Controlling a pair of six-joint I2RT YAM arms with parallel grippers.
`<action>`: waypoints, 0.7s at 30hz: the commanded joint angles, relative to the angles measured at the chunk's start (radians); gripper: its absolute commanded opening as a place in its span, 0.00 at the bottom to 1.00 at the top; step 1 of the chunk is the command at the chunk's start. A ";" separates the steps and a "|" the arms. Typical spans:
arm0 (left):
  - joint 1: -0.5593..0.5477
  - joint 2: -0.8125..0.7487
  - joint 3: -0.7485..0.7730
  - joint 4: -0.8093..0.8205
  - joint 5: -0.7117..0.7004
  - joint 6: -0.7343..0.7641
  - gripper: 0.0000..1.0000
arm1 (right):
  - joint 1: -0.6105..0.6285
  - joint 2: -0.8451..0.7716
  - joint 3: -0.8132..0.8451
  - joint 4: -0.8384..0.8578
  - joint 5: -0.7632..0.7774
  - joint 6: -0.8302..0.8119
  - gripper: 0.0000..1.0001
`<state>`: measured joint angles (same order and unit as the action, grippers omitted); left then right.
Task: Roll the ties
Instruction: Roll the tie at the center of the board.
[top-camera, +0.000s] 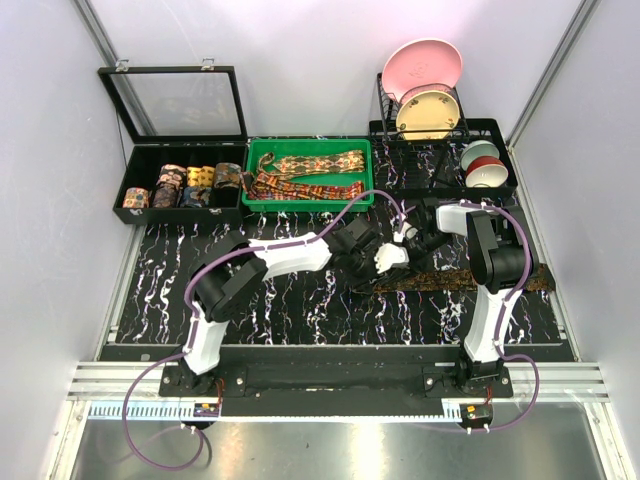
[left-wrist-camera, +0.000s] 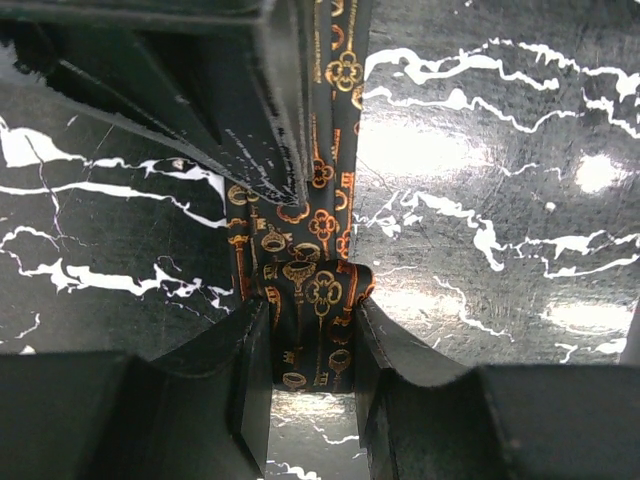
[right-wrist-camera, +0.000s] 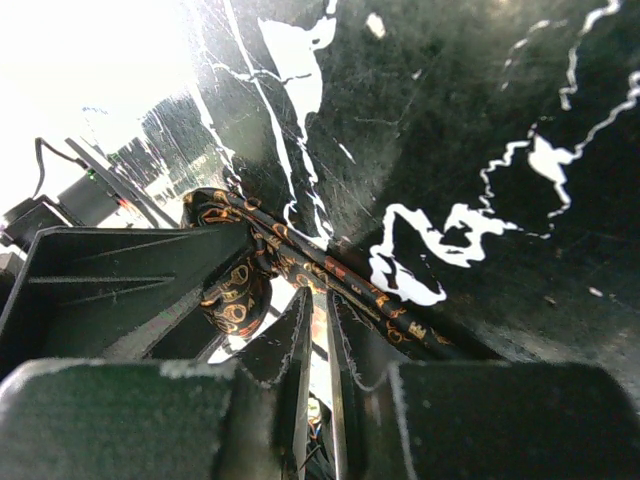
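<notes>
A dark tie with gold and orange key prints lies stretched along the black marble table, running right from the two grippers. Its left end is folded into a small coil. My left gripper is shut on that coil, a finger against each side; from above this gripper sits at mid-table. My right gripper meets it from the right. Its jaws are almost together, their tips at the tie strip just beside the coil.
A green tray behind holds unrolled ties. To its left an open black box holds several coiled ties. At back right stand a rack with a pink plate, a cream plate and bowls.
</notes>
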<state>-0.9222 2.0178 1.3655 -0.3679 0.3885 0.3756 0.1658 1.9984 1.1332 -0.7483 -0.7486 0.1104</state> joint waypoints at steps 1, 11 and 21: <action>0.031 0.024 -0.034 -0.065 -0.014 -0.081 0.26 | 0.008 0.011 0.007 0.040 0.149 -0.028 0.17; 0.029 0.073 -0.072 -0.072 -0.037 -0.011 0.29 | 0.003 -0.070 0.017 0.040 -0.048 -0.044 0.27; 0.029 0.085 -0.077 -0.080 -0.043 0.006 0.29 | 0.005 -0.102 -0.044 0.098 -0.264 0.011 0.44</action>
<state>-0.9035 2.0212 1.3502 -0.3408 0.4133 0.3511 0.1673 1.8980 1.1267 -0.6930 -0.9100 0.1024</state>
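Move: The tie roll sits pinched between the left fingers, right at the left hand point. From the right hand, low over the strip with fingers nearly shut, the roll lies about 5 cm to the left, 1 cm back and level. The middle of the flat tie strip is roughly 13 cm to the right hand's right, 2 cm back and 1 cm down; the green tray is some 22 cm ahead and 20 cm left. Right hand lifts off the tie strip, about 5 cm up and slightly left, fingers opening; left keeps pinching the roll. ##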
